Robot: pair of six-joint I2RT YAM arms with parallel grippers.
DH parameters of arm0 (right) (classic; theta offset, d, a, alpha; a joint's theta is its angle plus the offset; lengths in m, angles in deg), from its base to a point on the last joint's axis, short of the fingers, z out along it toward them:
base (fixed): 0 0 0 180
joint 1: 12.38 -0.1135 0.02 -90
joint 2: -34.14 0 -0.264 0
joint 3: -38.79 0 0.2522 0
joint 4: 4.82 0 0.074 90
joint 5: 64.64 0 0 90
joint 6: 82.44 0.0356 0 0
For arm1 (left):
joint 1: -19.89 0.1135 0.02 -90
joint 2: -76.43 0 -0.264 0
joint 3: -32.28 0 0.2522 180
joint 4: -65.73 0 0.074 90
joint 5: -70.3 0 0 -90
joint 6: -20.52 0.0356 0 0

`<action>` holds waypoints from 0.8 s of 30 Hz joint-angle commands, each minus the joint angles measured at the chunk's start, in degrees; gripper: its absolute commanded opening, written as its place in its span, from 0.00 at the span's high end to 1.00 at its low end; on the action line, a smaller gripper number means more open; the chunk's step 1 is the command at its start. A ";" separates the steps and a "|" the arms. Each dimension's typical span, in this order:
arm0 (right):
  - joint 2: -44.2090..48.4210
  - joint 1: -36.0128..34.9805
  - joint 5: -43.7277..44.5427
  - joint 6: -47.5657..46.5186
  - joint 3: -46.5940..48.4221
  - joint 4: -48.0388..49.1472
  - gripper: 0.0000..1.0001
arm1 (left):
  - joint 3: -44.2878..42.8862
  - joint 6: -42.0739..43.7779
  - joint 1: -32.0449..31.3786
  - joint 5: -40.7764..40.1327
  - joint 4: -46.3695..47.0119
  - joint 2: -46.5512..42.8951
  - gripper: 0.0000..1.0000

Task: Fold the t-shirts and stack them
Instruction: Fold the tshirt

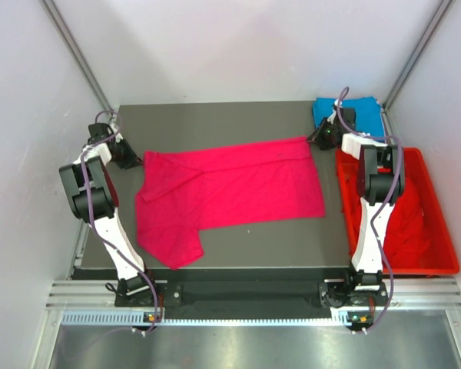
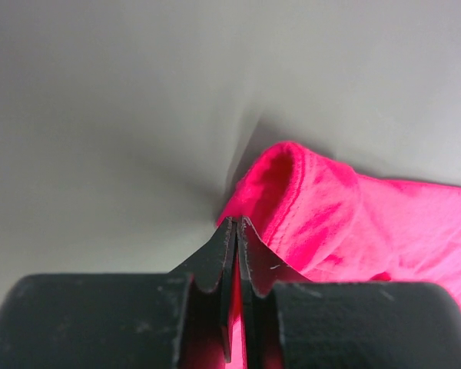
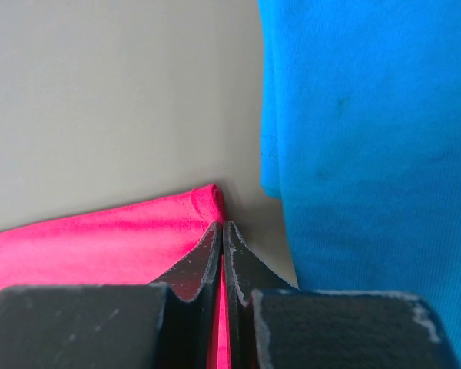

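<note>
A bright pink-magenta t-shirt (image 1: 230, 188) lies spread across the dark table (image 1: 215, 115), partly doubled over at its left. My left gripper (image 1: 131, 159) is shut on its far left corner; pink cloth (image 2: 353, 223) shows between the jaws in the left wrist view (image 2: 237, 224). My right gripper (image 1: 316, 140) is shut on its far right corner (image 3: 138, 242), cloth pinched between the jaws (image 3: 221, 227). A folded sky blue t-shirt (image 1: 346, 108) lies at the table's far right corner, also filling the right of the right wrist view (image 3: 369, 131). Red t-shirts (image 1: 403, 223) lie heaped in the crate.
A rigid red plastic crate (image 1: 446, 254) stands along the table's right side, beside the right arm. White walls close in the table on the left, back and right. A metal rail (image 1: 238, 296) runs along the near edge.
</note>
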 commanded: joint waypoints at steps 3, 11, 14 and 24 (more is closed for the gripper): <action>4.51 1.07 0.36 0.33 -0.38 1.41 1.00 | -1.44 0.80 -0.21 -1.88 -3.18 0.26 0.93; 4.86 1.07 0.10 0.59 -0.74 1.32 1.00 | -1.17 1.50 -1.35 -4.78 -3.97 -0.19 0.78; 5.22 1.07 0.10 0.68 -1.00 2.90 1.00 | -1.61 1.94 -1.88 -5.49 -3.71 -0.36 0.76; 5.48 1.07 0.01 0.68 -1.44 3.34 1.00 | -3.89 2.38 -2.50 -6.37 -3.18 1.39 0.73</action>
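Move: Right in front of the left hand, about 2 cm ahead, 2 cm to its right and 1 cm down, is the pink t-shirt's left far corner. The right fingers are already shut on the right far corner, roughly 1 cm ahead and 1 cm below. From the right hand, the blue stack's middle lies some 15 cm right and 7 cm ahead, and the red bin's middle about 32 cm right and 25 cm back. Opening from nearly shut to about a quarter, the left fingers loosen around the t-shirt's left far corner. The hand meanwhile draws back and sinks about 1 cm each, then eases forward again and slightly right, so the edge stands between the spread tips. The right hand stays almost in place, still shut on its corner. ##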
